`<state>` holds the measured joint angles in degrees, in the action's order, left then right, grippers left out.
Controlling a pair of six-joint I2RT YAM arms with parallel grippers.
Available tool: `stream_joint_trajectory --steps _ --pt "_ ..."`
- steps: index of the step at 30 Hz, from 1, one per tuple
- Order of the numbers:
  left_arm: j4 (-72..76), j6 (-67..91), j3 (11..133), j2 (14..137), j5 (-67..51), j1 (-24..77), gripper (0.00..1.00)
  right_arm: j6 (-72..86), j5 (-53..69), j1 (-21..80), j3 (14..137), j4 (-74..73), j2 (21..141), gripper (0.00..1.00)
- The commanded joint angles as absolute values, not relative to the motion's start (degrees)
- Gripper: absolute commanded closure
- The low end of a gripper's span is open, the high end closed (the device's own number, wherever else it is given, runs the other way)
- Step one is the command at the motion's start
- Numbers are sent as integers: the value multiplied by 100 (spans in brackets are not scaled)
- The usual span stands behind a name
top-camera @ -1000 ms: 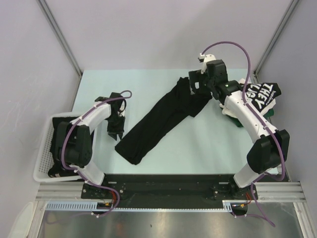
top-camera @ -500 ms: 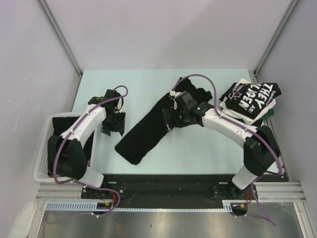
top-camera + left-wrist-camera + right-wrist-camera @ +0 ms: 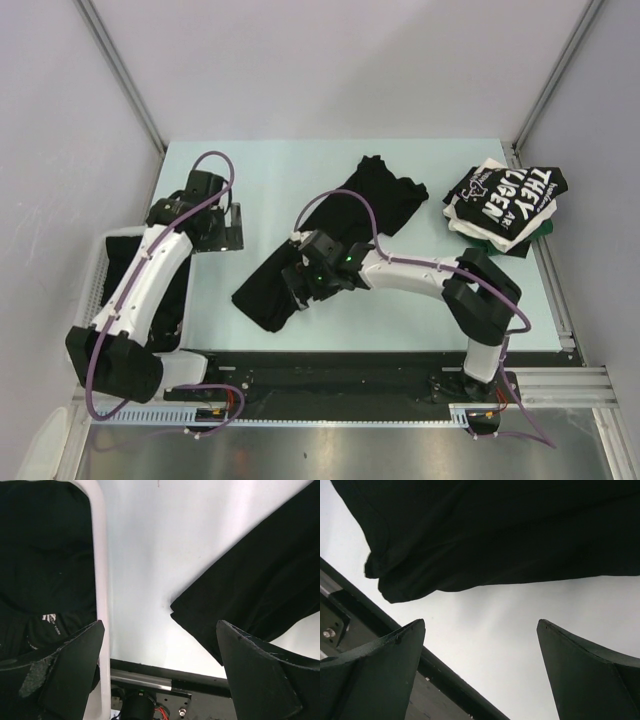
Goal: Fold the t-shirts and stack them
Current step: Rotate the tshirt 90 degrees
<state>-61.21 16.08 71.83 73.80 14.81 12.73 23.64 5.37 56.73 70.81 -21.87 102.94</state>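
Observation:
One black t-shirt (image 3: 335, 235), folded into a long strip, lies diagonally across the table. My right gripper (image 3: 294, 284) hovers open over its near left end. In the right wrist view that shirt's hem (image 3: 495, 535) fills the top, with bare table between the open gripper (image 3: 480, 625). My left gripper (image 3: 228, 226) stands open to the left of the strip and holds nothing. Its wrist view shows the gripper (image 3: 160, 625) empty, with the shirt's corner (image 3: 260, 585) at the right. A stack of folded t-shirts (image 3: 505, 200) with white lettering on top sits at the far right.
A white mesh basket (image 3: 88, 325) with dark t-shirts (image 3: 45, 555) inside stands at the left edge; its rim (image 3: 100, 580) is close beside my left fingers. The black base rail (image 3: 330, 365) runs along the near edge.
My left gripper opened and drew back up and left, away from the strip's near end. My right arm swept from the strip's far end down to its near left end.

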Motion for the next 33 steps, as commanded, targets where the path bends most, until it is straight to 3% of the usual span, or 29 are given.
stream_joint_trajectory --steps 1,24,33 --pt "-6170 1705 7313 7023 1767 1239 1 2321 405 5906 7453 -2013 10696 0" --pt "-6372 1582 7181 6636 2250 1213 0 1424 -184 6600 8015 -1398 11012 0" --pt "-6398 1591 6900 6460 2311 1213 0 1240 -123 6680 9139 -1809 11828 0"
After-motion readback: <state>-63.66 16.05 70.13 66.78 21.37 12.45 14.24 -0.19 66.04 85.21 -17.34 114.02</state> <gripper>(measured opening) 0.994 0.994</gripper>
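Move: The t-shirt's near-left end, a folded band lying slantwise on the table, has its middle about 10 cm to the right hand's left, 4 cm back and some 6 cm below. The shirt's far end lies roughly 23 cm ahead of that hand and 20 cm to its right; the basket is about 35 cm to its left, level with it. From the left hand the near-left end is some 8 cm right, 10 cm back and 17 cm below. The shirt's near-left end is what the right hand goes for, open-fingered: it dips about 3 cm while sliding left and a little back, then carries on left over the end, climbing past its starting height, some 9 cm left in all, while turning about 15 degrees counter-clockwise and swinging its fingertips forward. The open left hand eases up, left and back, clear of the shirt. ##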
